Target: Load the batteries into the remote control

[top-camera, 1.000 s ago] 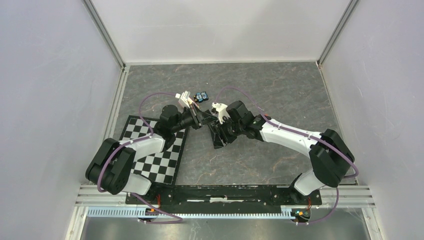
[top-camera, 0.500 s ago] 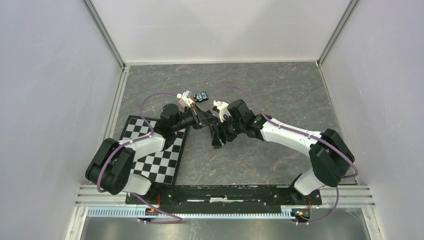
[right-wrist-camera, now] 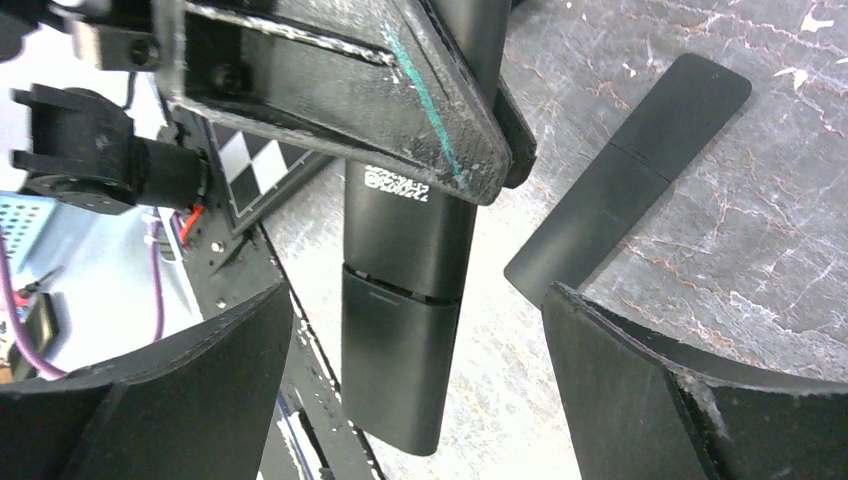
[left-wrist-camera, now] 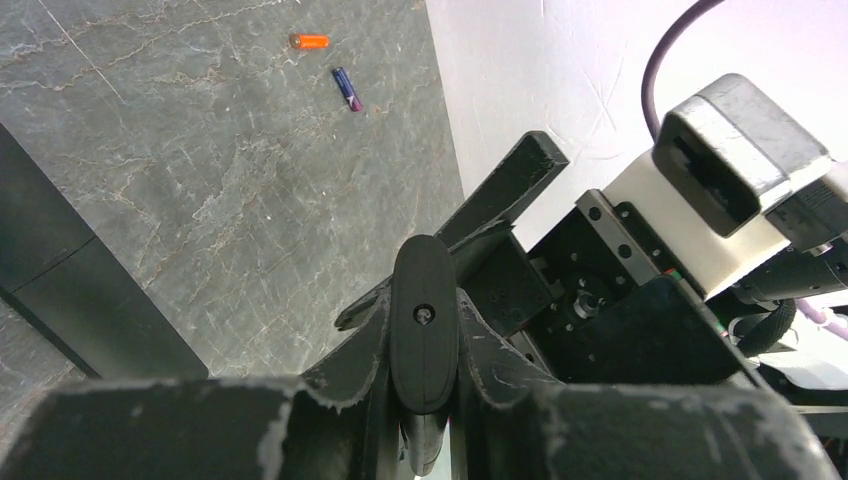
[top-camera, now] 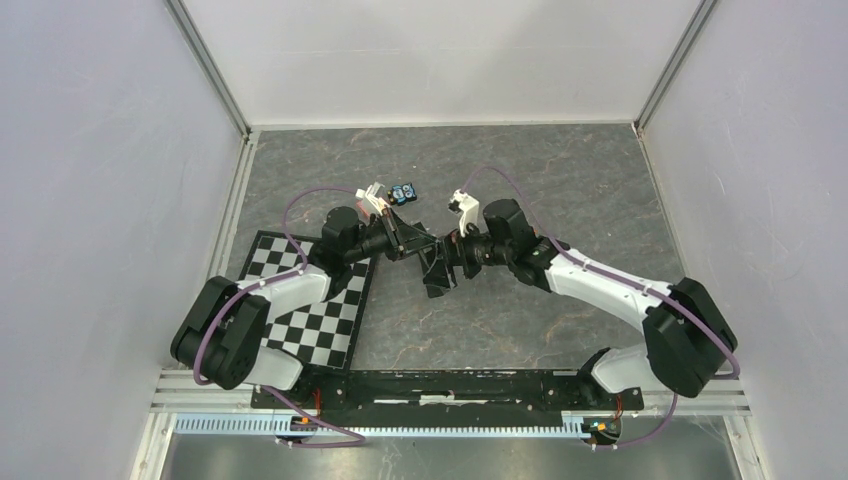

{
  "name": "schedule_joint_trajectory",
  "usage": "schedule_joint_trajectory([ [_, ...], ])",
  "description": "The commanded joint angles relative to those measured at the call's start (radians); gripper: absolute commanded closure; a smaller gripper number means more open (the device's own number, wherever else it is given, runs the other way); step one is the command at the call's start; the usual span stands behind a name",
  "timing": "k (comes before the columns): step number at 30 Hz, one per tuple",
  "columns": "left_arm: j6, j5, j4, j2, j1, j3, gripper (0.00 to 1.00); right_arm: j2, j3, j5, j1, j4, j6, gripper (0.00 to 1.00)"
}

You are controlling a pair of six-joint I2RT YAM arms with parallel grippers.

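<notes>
My left gripper (top-camera: 408, 240) is shut on a black remote control (left-wrist-camera: 424, 320), which shows end-on between its fingers (left-wrist-camera: 350, 360). In the right wrist view that remote (right-wrist-camera: 405, 300) hangs upright, with its back cover seam showing. My right gripper (right-wrist-camera: 415, 330) stands open around its lower end, both fingers (right-wrist-camera: 160, 390) well apart from it. Two batteries lie on the grey floor in the left wrist view, an orange one (left-wrist-camera: 309, 41) and a purple-blue one (left-wrist-camera: 348, 88). In the top view the right gripper (top-camera: 453, 250) faces the left one.
A second black remote (right-wrist-camera: 625, 190) lies flat on the stone floor beside the held one. A blue-and-black gadget (top-camera: 404, 192) sits behind the grippers. A checkerboard mat (top-camera: 310, 315) lies under the left arm. White walls enclose the floor.
My right gripper has opened wide, let go of the remote and drawn back a little to the right. The left gripper keeps its hold and has hardly moved.
</notes>
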Motion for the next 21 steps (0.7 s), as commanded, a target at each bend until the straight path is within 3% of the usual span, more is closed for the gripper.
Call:
schedule_joint_trajectory([
  [1,-0.052,0.016,0.016,-0.014,0.009,0.038,0.98,-0.069,-0.042,-0.080,-0.019,0.165,0.089,0.02],
  [6,-0.094,-0.002,0.026,-0.018,0.016,0.028,0.98,-0.133,-0.129,-0.043,-0.051,0.283,0.237,0.02],
  [13,-0.213,-0.066,0.144,-0.029,0.018,-0.011,0.98,-0.253,-0.453,0.164,-0.070,0.837,0.749,0.02],
  [21,-0.280,-0.096,0.210,-0.039,0.017,-0.030,0.98,-0.225,-0.465,0.221,-0.064,0.937,0.862,0.02],
])
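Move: The left fingers keep hold of the closed remote control, its middle about 3 cm back, 1 cm right and 2 cm below them. From the right hand, that middle lies some 3 cm ahead and 2 cm left, about 1 cm higher. The second remote lies on the table roughly 2 cm back, 2 cm left and 12 cm below the right hand; the owl card is about 19 cm ahead, 10 cm left. Open right hand rises some 5 cm and draws right from the remote, fingers tipping up; left keeps hold. ##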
